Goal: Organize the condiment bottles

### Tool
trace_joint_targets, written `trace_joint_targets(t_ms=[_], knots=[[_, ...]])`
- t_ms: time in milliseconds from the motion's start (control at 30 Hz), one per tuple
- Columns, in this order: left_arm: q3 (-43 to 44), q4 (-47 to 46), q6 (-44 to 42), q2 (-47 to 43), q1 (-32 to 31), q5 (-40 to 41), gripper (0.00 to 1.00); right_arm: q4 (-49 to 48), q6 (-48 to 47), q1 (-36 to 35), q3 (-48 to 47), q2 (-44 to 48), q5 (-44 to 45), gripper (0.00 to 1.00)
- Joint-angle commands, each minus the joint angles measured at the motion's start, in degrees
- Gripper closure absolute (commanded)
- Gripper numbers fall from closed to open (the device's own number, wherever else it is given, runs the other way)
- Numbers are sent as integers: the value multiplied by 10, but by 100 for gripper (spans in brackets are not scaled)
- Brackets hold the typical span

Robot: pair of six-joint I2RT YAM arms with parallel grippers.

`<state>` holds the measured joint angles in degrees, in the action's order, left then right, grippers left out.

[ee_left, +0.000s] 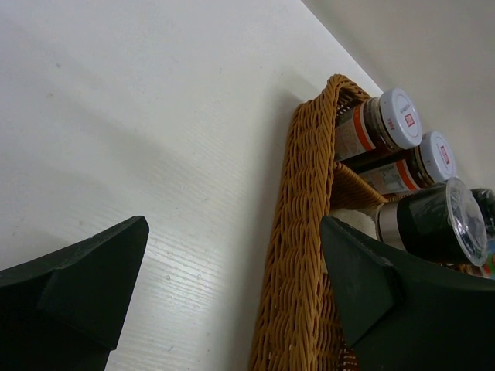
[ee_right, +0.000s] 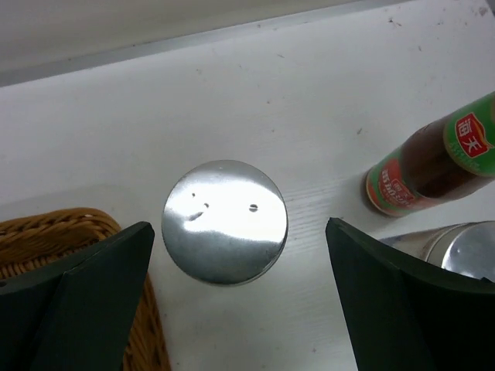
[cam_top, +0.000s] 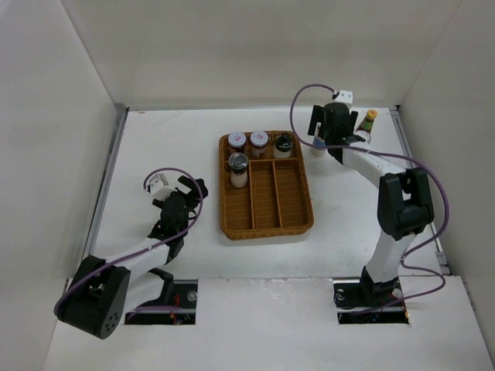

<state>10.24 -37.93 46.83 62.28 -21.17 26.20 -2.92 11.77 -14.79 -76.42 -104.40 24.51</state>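
The wicker tray (cam_top: 267,209) holds three short lidded jars (cam_top: 258,141) along its far end and a white cylinder (cam_top: 238,168) just in front of them. Right of the tray, a silver-topped cylinder (ee_right: 224,222) stands on the table, and my right gripper (ee_right: 240,255) hovers open above it with a finger on each side, not touching. The dark sauce bottle (ee_right: 433,158) and another silver top (ee_right: 464,247) are close by on the right. My left gripper (ee_left: 232,263) is open and empty at the tray's left rim (ee_left: 302,255), with the jars (ee_left: 387,124) beyond.
White walls enclose the table on three sides, and the back wall is close behind the right gripper (cam_top: 329,133). Two of the tray's three long near compartments (cam_top: 271,197) hold nothing. The left gripper (cam_top: 186,197) sits low, left of the tray.
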Motion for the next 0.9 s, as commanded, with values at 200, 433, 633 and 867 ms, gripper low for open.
trace_joint_targets(t_ms=[200,433,633,867], knots=[[1,-42,2,-1,-6,-14,5,7,-20,20,-98,-47,-26,15],[5,-43,1,7,-6,-15,5,38,-3,18,-78,-33,-25,0],[3,-43,1,3,-7,-13,5,20,12,18,-62,-39,-32,31],[3,-40,0,0,-7,-13,5,8,19,17,-51,20,-24,50]])
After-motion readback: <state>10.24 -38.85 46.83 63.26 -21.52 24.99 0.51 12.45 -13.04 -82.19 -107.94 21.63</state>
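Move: The blue-labelled bottle stands between the right hand's open fingers, about 3 cm ahead, dead centre sideways, its middle some 4 cm below. From that hand, the white-lidded bottle is level ahead and 11 cm right, the yellow-capped bottle 8 cm ahead and 14 cm right, and the black-capped jar in the basket 2 cm ahead and 11 cm left, all slightly lower. From the left hand the blue-labelled bottle lies roughly 18 cm ahead, 42 cm right, near its height. Right hand eases forward about 3 cm, backs off 1, then closes its fingers around the blue-labelled bottle's top. ##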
